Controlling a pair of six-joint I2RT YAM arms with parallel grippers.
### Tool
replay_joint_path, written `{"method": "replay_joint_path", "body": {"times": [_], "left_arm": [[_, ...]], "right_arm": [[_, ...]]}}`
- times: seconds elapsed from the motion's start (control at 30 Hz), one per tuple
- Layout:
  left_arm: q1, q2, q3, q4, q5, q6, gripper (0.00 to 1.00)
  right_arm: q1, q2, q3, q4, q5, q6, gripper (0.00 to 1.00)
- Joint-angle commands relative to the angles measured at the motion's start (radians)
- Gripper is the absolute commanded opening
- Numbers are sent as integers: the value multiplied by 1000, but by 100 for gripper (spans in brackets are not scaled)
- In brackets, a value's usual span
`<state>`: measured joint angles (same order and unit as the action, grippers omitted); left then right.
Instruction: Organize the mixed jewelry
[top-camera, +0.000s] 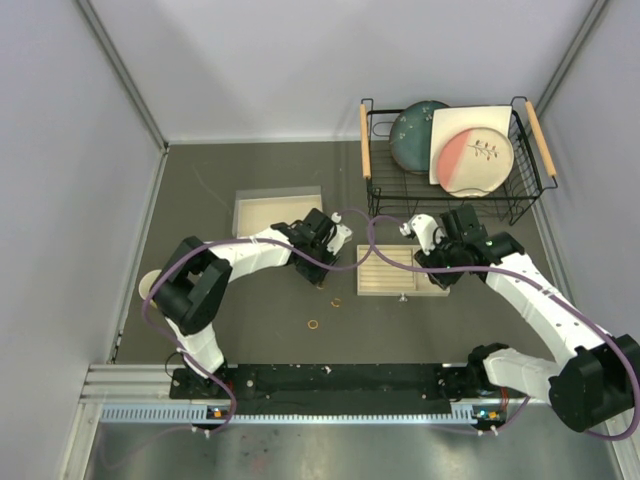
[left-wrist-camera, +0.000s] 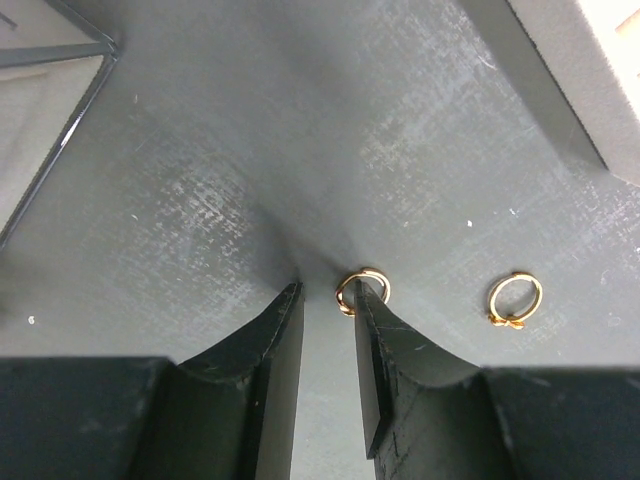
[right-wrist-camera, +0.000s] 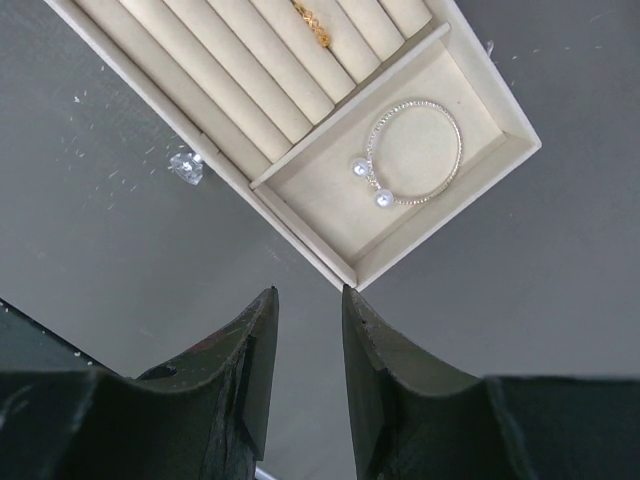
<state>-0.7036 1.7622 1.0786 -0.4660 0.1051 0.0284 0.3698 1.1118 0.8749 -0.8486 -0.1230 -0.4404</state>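
Two small gold rings lie on the dark table in the left wrist view. The tip of my left gripper's (left-wrist-camera: 328, 288) right finger overlaps one ring (left-wrist-camera: 362, 290). Its jaws stand a little apart with bare table between them. The other ring (left-wrist-camera: 515, 298) lies loose to the right. From above, two rings (top-camera: 336, 301) (top-camera: 313, 324) rest to the left of the beige tray (top-camera: 372, 288). In the right wrist view a silver bracelet (right-wrist-camera: 412, 152) with two pearls sits in the tray's end compartment, and a gold ring (right-wrist-camera: 310, 22) sits among the rolls. My right gripper (right-wrist-camera: 310, 292) hangs open and empty off the tray's corner.
A shallow beige lid (top-camera: 277, 210) lies at the back left and a yellow cup (top-camera: 150, 285) stands at the far left. A wire dish rack (top-camera: 455, 160) with plates stands at the back right. A tiny clear stone (right-wrist-camera: 187, 165) lies beside the tray.
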Motion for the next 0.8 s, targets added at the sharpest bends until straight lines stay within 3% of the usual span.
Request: {"method": "replay_joint_path", "body": {"times": [0.0, 0.23, 0.27, 0.33, 0.63, 0.77], "left_arm": [[-5, 40, 29, -34, -10, 5, 31], [-5, 42, 38, -49, -2, 16, 16], [-5, 43, 37, -49, 2, 18, 8], [-7, 43, 38, -49, 14, 18, 0], [-4, -53, 29, -3, 74, 57, 0], [-4, -137, 53, 18, 82, 82, 0]], "right_arm": [[-8, -10, -4, 37, -17, 9, 33], [-6, -10, -14, 43, -17, 6, 33], [-6, -12, -14, 43, -17, 6, 33], [-6, -12, -13, 43, -17, 6, 33], [-11, -13, 59, 45, -62, 58, 31], [-42, -20, 114, 45, -168, 124, 31]]}}
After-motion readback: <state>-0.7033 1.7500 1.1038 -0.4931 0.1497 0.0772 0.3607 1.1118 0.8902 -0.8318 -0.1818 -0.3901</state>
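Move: The gold ring to take is already almost between the left fingertips, about 1 cm right and 1 cm back of their midpoint and some 1 cm below. A second ring lies roughly 4 cm right and 4 cm back, a third about 8 cm back and 2 cm left; the ring tray's middle is some 18 cm right and 4 cm ahead. From the right hand, the first ring is about 28 cm left, 5 cm ahead and 10 cm below. Hold the left gripper low over the gold ring, fingers pointing steeply down, and close them from a third open to shut so the tips pinch the ring's band. Once they're shut, lift about 1 cm, easing slightly right. Keep the right gripper partly open and empty by the tray's near right corner, letting it ease about 1 cm left and slightly up at the end. ##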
